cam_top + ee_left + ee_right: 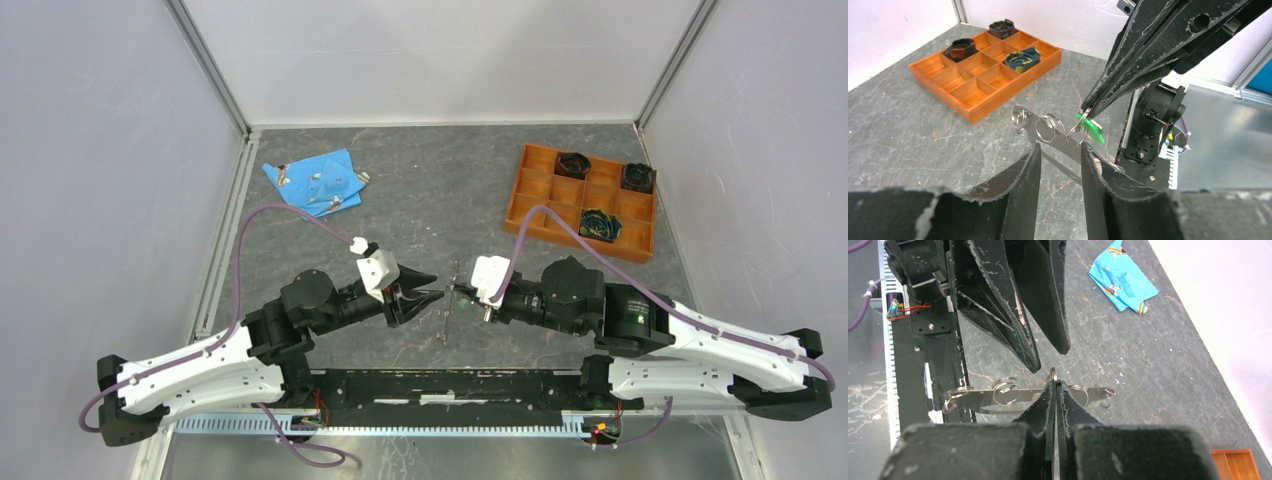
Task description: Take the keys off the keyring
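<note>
The keyring (446, 310) is a flat grey metal strip carrying small split rings, held above the table between both grippers; it also shows in the wrist views (1030, 124) (978, 399). A green-headed key (1093, 131) hangs from it. My right gripper (1053, 382) is shut on a thin metal edge right at that key (1084, 113). My left gripper (1060, 150) is open, jaws apart on either side of the strip with their tips just short of it. No keys lie on the blue cloth.
The blue cloth (300, 175) lies at the back left. An orange compartment tray (530, 215) with dark rolled items sits at the back right. The black base rail (450, 385) runs along the near edge, just below the grippers.
</note>
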Available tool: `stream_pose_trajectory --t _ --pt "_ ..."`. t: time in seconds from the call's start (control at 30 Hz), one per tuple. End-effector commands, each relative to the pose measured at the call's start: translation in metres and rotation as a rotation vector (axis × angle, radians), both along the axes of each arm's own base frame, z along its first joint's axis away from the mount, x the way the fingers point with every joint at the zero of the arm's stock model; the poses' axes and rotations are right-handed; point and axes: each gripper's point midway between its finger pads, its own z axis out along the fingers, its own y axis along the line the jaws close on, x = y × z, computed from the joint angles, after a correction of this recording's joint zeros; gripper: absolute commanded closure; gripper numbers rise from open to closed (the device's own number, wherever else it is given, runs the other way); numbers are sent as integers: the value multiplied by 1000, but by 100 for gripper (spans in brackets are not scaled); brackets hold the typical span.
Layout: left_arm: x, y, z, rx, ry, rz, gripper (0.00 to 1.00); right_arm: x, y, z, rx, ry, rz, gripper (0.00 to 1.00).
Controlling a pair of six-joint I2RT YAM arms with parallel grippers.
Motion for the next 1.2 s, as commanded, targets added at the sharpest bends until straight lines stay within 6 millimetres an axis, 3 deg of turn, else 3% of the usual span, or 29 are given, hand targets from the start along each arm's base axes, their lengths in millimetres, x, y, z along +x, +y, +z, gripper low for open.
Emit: stream_pose_trajectory --t 0.0,0.27,0.4,0.63,0.8,0.9,1.17 --pt "-5 5 29 -91 -46 -12 59 0 3 48 145 -6 -11 99" --pt "-26 9 79 -216 -38 -105 59 35 -2 70 222 104 -297 100" --pt "-30 7 91 -234 -43 -130 58 50 3 74 192 141 -414 100" --pt "-6 -14 55 -128 11 -47 59 56 10 98 209 178 -455 100" --pt "18 -7 28 -88 -11 92 60 49 13 105 238 205 -408 100" --pt "27 4 24 -122 -64 159 58 39 19 106 248 214 -335 100" --pt "33 28 46 -229 -165 238 58 19 30 82 191 246 -205 100"
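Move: The right fingers already pinch a ring; its green key tag hangs straight below them, about 2 cm down. From the open left hand that tag lies roughly 6 cm to the right and 2 cm back, about level. The metal plate hangs under the ring, its middle about 4 cm right, 3 cm back and 3 cm below the left hand; the rings on its far end lie 5 cm right and 4 cm ahead. Right hand lifts its pinched ring some 8 cm, forward then partly back, turning clockwise; open left rises, sinks. ##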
